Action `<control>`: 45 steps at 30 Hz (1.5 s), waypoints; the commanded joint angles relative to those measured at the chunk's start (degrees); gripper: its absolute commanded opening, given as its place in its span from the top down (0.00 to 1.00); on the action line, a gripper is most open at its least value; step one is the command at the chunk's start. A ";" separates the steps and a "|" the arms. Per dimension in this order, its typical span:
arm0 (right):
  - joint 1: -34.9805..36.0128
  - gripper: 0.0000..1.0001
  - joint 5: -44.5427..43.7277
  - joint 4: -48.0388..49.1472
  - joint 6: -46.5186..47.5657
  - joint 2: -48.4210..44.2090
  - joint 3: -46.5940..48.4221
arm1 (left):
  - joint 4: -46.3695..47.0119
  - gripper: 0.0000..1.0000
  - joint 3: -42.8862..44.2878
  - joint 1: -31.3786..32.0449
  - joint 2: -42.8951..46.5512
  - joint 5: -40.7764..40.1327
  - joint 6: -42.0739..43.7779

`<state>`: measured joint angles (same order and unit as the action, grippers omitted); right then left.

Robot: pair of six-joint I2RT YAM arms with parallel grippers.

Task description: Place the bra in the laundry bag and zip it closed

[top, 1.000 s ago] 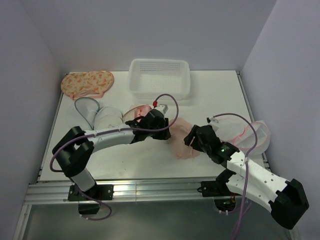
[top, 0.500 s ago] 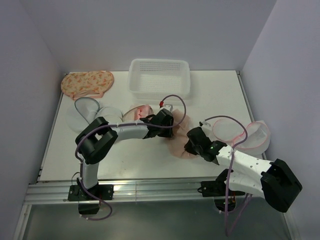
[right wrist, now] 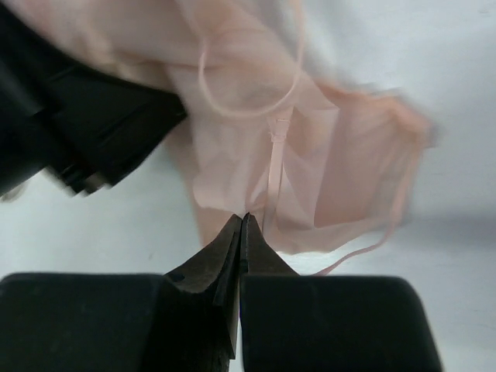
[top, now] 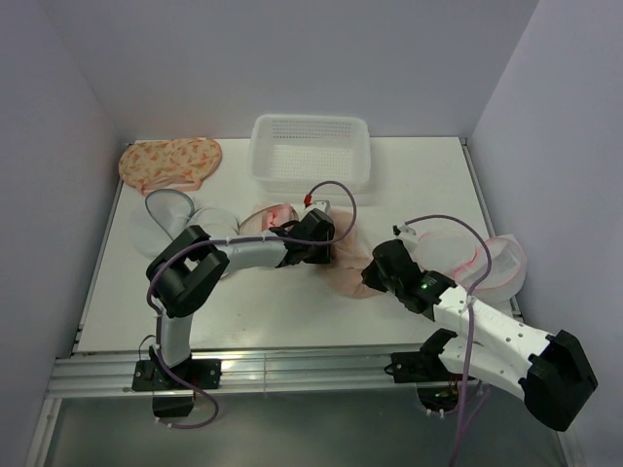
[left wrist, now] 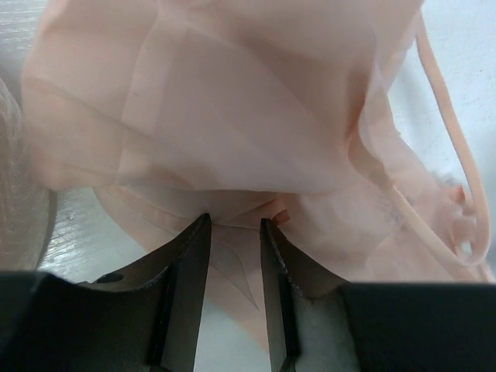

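The bra (top: pixel 343 280) is pale peach and lies crumpled on the table's middle. It fills the left wrist view (left wrist: pixel 232 116) and shows in the right wrist view (right wrist: pixel 310 163). My left gripper (top: pixel 327 257) is open at the bra's left edge, with a fold of fabric between its fingertips (left wrist: pixel 234 223). My right gripper (top: pixel 371 277) is shut on the bra's right edge (right wrist: pixel 243 217), beside a strap. The laundry bag (top: pixel 492 265), white mesh with a pink rim, lies open at the right edge, behind my right arm.
A white perforated basket (top: pixel 311 151) stands at the back middle. A floral bra (top: pixel 170 161) lies at the back left. Grey-rimmed mesh bags (top: pixel 165 216) lie at the left. A pink-and-white item (top: pixel 275 215) lies beside my left arm.
My left gripper has moved right onto the bra's left edge. My right gripper went in to the bra's right edge, then drew back slightly to the right with the fabric.
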<state>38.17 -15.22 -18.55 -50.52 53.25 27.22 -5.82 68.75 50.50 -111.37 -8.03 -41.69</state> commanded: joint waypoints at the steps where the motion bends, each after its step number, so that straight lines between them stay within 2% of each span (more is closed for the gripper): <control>1: 3.56 1.00 1.51 -0.26 2.89 -1.31 3.62 | 1.34 0.62 0.50 0.30 2.21 -1.02 -1.64; 8: 10.95 1.00 0.73 -1.76 -1.41 0.79 1.09 | 1.08 0.62 1.56 0.30 2.30 -1.11 -1.99; 13: 11.05 1.00 -1.12 -1.76 -5.55 0.28 -2.79 | 0.99 0.62 1.04 0.74 3.79 -0.93 -1.90; 16: 11.04 0.94 -2.53 -2.55 -6.69 0.18 -3.49 | 0.47 0.62 0.25 1.00 5.63 -0.84 -1.55; 19: 11.04 0.83 -2.79 -2.81 -7.31 0.01 -3.93 | -0.41 0.61 -0.55 1.44 7.66 -0.84 -1.02; 20: 11.05 0.75 -2.71 -2.64 -7.57 -0.25 -4.28 | -0.76 0.61 -0.72 1.79 8.88 -1.02 -0.76; 22: 10.96 0.69 -2.71 -2.81 -7.92 -1.48 -4.55 | -1.90 0.62 -1.60 2.14 10.20 -1.63 -0.58; 23: 10.96 0.63 -2.71 -2.99 -8.10 -2.10 -4.72 | -2.34 0.62 -2.04 2.32 11.78 -1.81 -0.58; 28: 10.96 0.50 -3.85 -6.32 -8.63 -6.83 -4.02 | -3.31 0.68 -4.06 2.59 16.01 -2.87 -0.15; 29: 10.96 0.45 -3.94 -7.46 -9.15 -7.54 -3.85 | -3.23 0.69 -3.37 2.67 16.10 -2.87 0.64; 32: 10.96 0.40 -4.37 -9.22 -11.17 -10.71 -4.37 | -2.09 0.72 -0.65 2.67 14.18 -1.91 3.18; 38: 10.96 0.36 -1.66 -8.80 -16.35 -15.98 -7.79 | 2.22 0.85 4.36 2.76 7.51 3.45 7.58; 42: 11.04 0.37 2.29 -6.68 -18.91 -17.13 -10.61 | 4.41 0.97 5.69 2.76 3.10 6.53 9.26; 45: 10.96 0.39 4.32 -4.40 -20.75 -16.96 -12.80 | 4.42 1.00 5.61 2.76 0.55 7.33 9.35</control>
<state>48.88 -13.08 -26.06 -67.68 36.58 15.99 -3.57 72.79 52.97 -108.95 -3.55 -34.59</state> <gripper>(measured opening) 0.623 0.015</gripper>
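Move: Just under and beside the left fingertips lies the peach bra, its middle about 5 cm to the right and 2 cm below. The pink-filled laundry bag stands some 13 cm to that hand's left and 6 cm farther out. From the right hand, shut on a strap, the bra's middle is roughly 7 cm ahead, 5 cm left and 5 cm below; the empty pink-rimmed bag sits about 25 cm right and 5 cm ahead. Drawing the strap end left and then back about 5 cm, the right hand lowers it to the table, opens and lets go, lifts 3 cm, then backs and sinks off the bra's near edge with fingers open. The left hand, at first resting on the bra, comes free, rises about 8 cm, shifts right over the cloth and starts down again while its fingers shut. ##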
